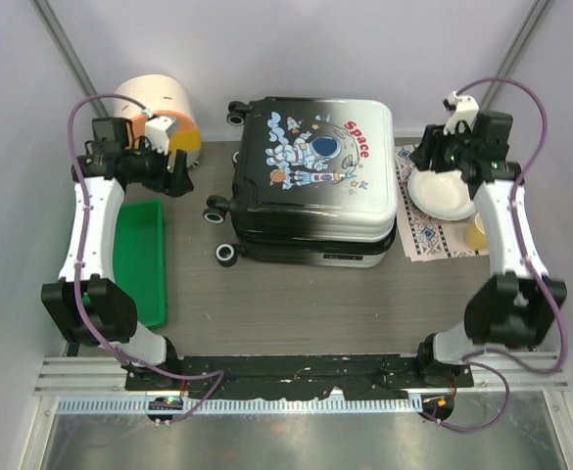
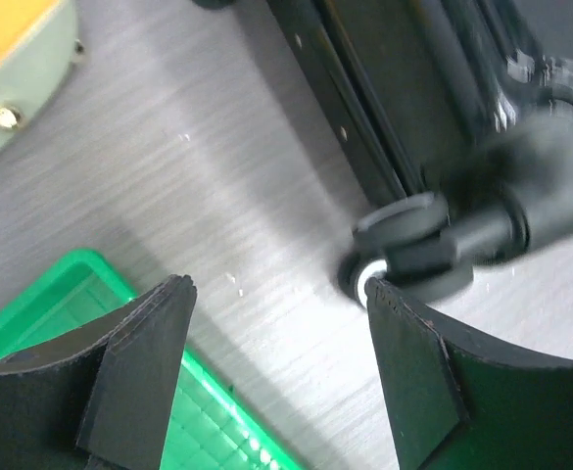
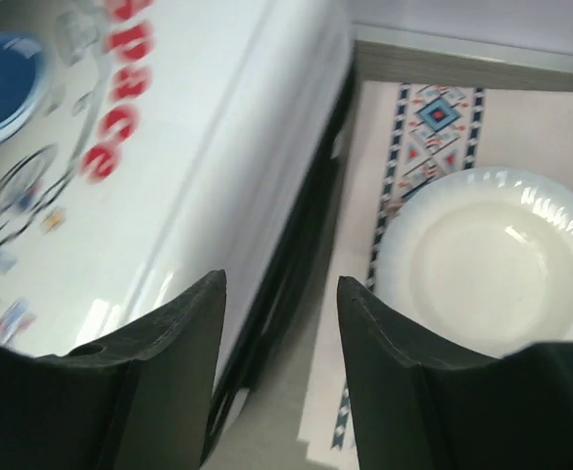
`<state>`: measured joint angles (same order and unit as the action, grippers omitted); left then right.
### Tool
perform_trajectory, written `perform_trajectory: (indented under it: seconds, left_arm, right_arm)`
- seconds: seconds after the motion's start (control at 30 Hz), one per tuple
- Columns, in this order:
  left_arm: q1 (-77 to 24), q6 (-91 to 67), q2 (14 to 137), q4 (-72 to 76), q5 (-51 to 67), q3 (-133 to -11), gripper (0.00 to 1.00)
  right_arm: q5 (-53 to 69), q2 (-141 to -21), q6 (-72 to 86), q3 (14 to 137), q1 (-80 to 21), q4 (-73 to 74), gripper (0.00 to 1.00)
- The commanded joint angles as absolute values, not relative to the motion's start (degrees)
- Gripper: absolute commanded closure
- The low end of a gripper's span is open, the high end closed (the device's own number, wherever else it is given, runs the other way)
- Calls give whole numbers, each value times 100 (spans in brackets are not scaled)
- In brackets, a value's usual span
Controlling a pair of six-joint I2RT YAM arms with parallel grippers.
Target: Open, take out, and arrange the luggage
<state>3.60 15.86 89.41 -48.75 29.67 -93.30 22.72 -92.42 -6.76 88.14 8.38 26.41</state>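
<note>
The luggage lies flat and closed in the middle of the table, astronaut "Space" print up, black wheels pointing left. My left gripper hangs open just left of the wheels, holding nothing; in the left wrist view one wheel sits close to my right fingertip. On the other side, my right gripper stands open and empty beside the luggage's right edge. The right wrist view shows the white shell at left and bare table between the fingers.
A green tray lies at the left, partly under the left arm. A cream-and-orange cylinder stands at the back left. At the right, a patterned mat carries a white bowl and a small yellow cup.
</note>
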Motion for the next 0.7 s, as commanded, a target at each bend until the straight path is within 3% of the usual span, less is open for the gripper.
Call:
perform_trajectory:
  seconds: [0.0,0.13,0.27,0.47,0.67]
  left_arm:
    - [624,3573,8579,-6351,4243,-8704,23]
    - [606,5839,8604,-7005,4641,-8446,23]
    - [563,6101,8779,-6426,4737,-8525,20]
    - [-156,7153,9263,-6794,4257,-8878,20]
    - [-606,7225,9404,-5864,3710,-8376,23]
  right_arm:
    - [3435,-7526,-835,7131,590,2654,48]
    - [3841,-6339,-1195,5961,1,2856,57]
    - [3262,-5740,-1468,4899,-1000,2620,60]
    - [1865,-6257,-2038,4351,-2460,1908,62]
    - [1889,-6180,-2486,4508,-2558,1967,65]
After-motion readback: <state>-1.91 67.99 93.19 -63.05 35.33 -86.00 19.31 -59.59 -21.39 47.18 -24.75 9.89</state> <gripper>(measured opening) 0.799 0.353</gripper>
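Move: Just off the left hand sits the lid's near-left wheel pair, about 8 cm right, 5 back and 12 below it; the lower wheel is some 9 cm right and 15 back, the green box 21 left and 17 back, both on the table. For the right hand, the lid's near edge lies roughly 18 cm back, 19 left and 7 below; the plate is 12 cm right, about level with it, and the mug 20 right and 14 back. Swinging back and then left around the suitcase's near-right corner, the right hand travels about 17 cm back and 19 left, sinks slightly, turns some 35 degrees counter-clockwise and partly closes over the lid's near edge. The left hand, fingers still wide, draws back and down, then edges right and slightly forward, turning about 45 degrees clockwise until its fingers face the lid's near-left wheels; a grip isn't made. ##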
